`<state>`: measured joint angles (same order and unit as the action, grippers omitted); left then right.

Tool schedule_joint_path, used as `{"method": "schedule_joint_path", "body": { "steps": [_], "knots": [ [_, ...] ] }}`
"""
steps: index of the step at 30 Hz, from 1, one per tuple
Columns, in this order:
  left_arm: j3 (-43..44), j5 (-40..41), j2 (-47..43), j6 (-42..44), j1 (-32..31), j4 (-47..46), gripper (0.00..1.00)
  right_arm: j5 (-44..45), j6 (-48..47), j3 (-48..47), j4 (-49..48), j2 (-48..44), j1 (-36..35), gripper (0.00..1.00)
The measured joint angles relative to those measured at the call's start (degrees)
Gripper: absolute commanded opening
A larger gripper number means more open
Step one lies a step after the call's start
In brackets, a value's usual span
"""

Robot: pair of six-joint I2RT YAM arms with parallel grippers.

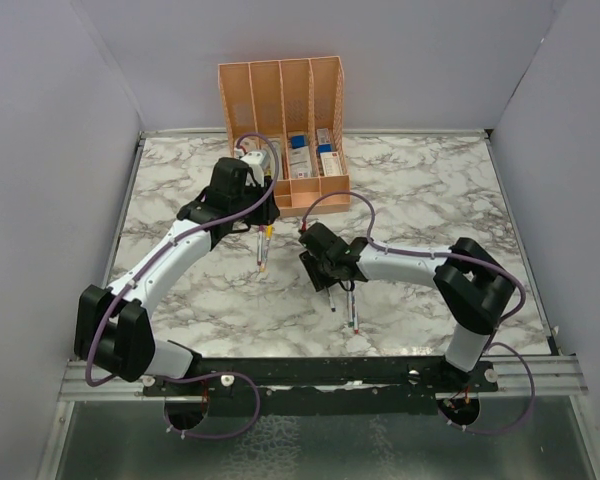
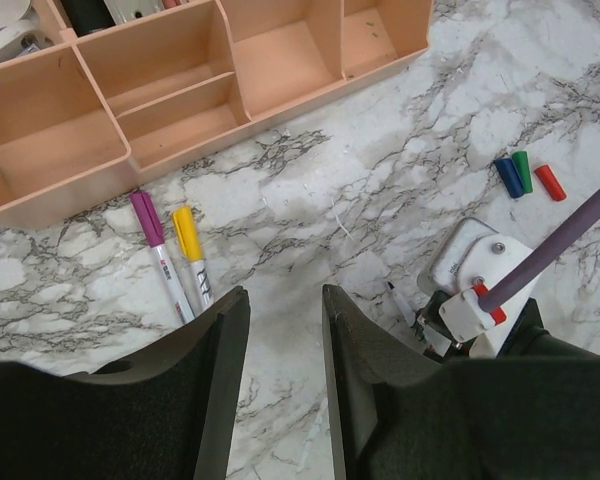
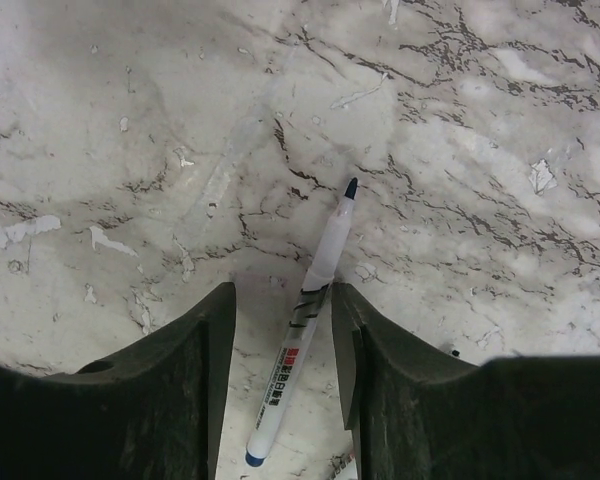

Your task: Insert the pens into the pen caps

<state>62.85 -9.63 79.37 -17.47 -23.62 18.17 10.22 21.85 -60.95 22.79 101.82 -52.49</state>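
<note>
In the right wrist view a silver-grey pen [image 3: 302, 340] with a dark blue tip and no cap lies flat on the marble, between the jaws of my right gripper [image 3: 280, 300]. The jaws stand open on either side of it. My left gripper [image 2: 285, 300] is open with only bare table between its fingers. Just ahead of it to the left lie two pens, one wearing a purple cap [image 2: 147, 218] and one a yellow cap [image 2: 186, 232]. Loose blue [image 2: 507, 177], green [image 2: 523, 170] and red [image 2: 550, 182] pen caps lie together at the right.
The orange organiser [image 1: 285, 190] stands at the back, its low front compartments [image 2: 180, 100] right in front of the left gripper. The right arm's wrist [image 2: 475, 290] and its purple cable lie close to the left gripper's right side. Another pen [image 1: 352, 312] lies near the right gripper [image 1: 325, 268].
</note>
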Motion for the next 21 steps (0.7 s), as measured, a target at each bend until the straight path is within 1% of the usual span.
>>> {"method": "schedule_joint_path", "body": {
  "steps": [2,7,8,11,12,18,21],
  "knots": [
    [0.0,0.0,-0.3,0.1,0.0,0.0,0.38,0.1,0.5,-0.3,0.1,0.3,0.0,0.4],
    [-0.8,0.0,-1.3,0.1,0.4,-0.2,0.38,0.2,2.0,-0.9,1.2,0.7,0.0,0.28],
    [-0.9,0.0,-1.3,0.1,0.5,-0.1,0.38,0.2,2.4,-0.9,1.4,0.7,0.1,0.24],
    [-1.0,0.0,-1.4,0.1,0.7,-0.2,0.38,0.2,3.4,-1.1,2.0,0.8,0.1,0.06],
    [-1.1,0.0,-1.4,0.1,0.8,-0.2,0.38,0.1,3.8,-1.3,2.5,0.9,0.1,0.02],
    [-1.7,0.0,-1.4,0.4,1.3,0.0,0.38,0.1,4.5,-3.2,5.4,2.0,0.1,0.01],
    [-1.7,0.0,-1.4,0.7,1.4,-0.1,0.38,1.2,4.7,-5.7,7.5,3.3,0.1,0.01]
  ]
}}
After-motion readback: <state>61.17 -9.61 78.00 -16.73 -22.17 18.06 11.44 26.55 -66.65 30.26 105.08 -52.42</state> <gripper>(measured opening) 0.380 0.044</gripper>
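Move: The blue-tipped pen already lies between my open right fingers, its middle only about 1 cm to their right, neither ahead nor back, and about 1 cm below. Of the two loose pens beside it, the nearer lies some 6 cm right and 4 cm back, the red-ended one about 7 cm right and 5 cm back. From my idle left hand the blue-tipped pen is roughly 11 cm back, 11 cm right and 18 cm below. I stay over the blue-tipped pen with my right hand, down at the table, and shut its half-open fingers until they pinch the barrel near its middle. While they close I shift less than 1 cm and let the wrist turn only some 5 degrees, slightly clockwise; I don't lift yet. ##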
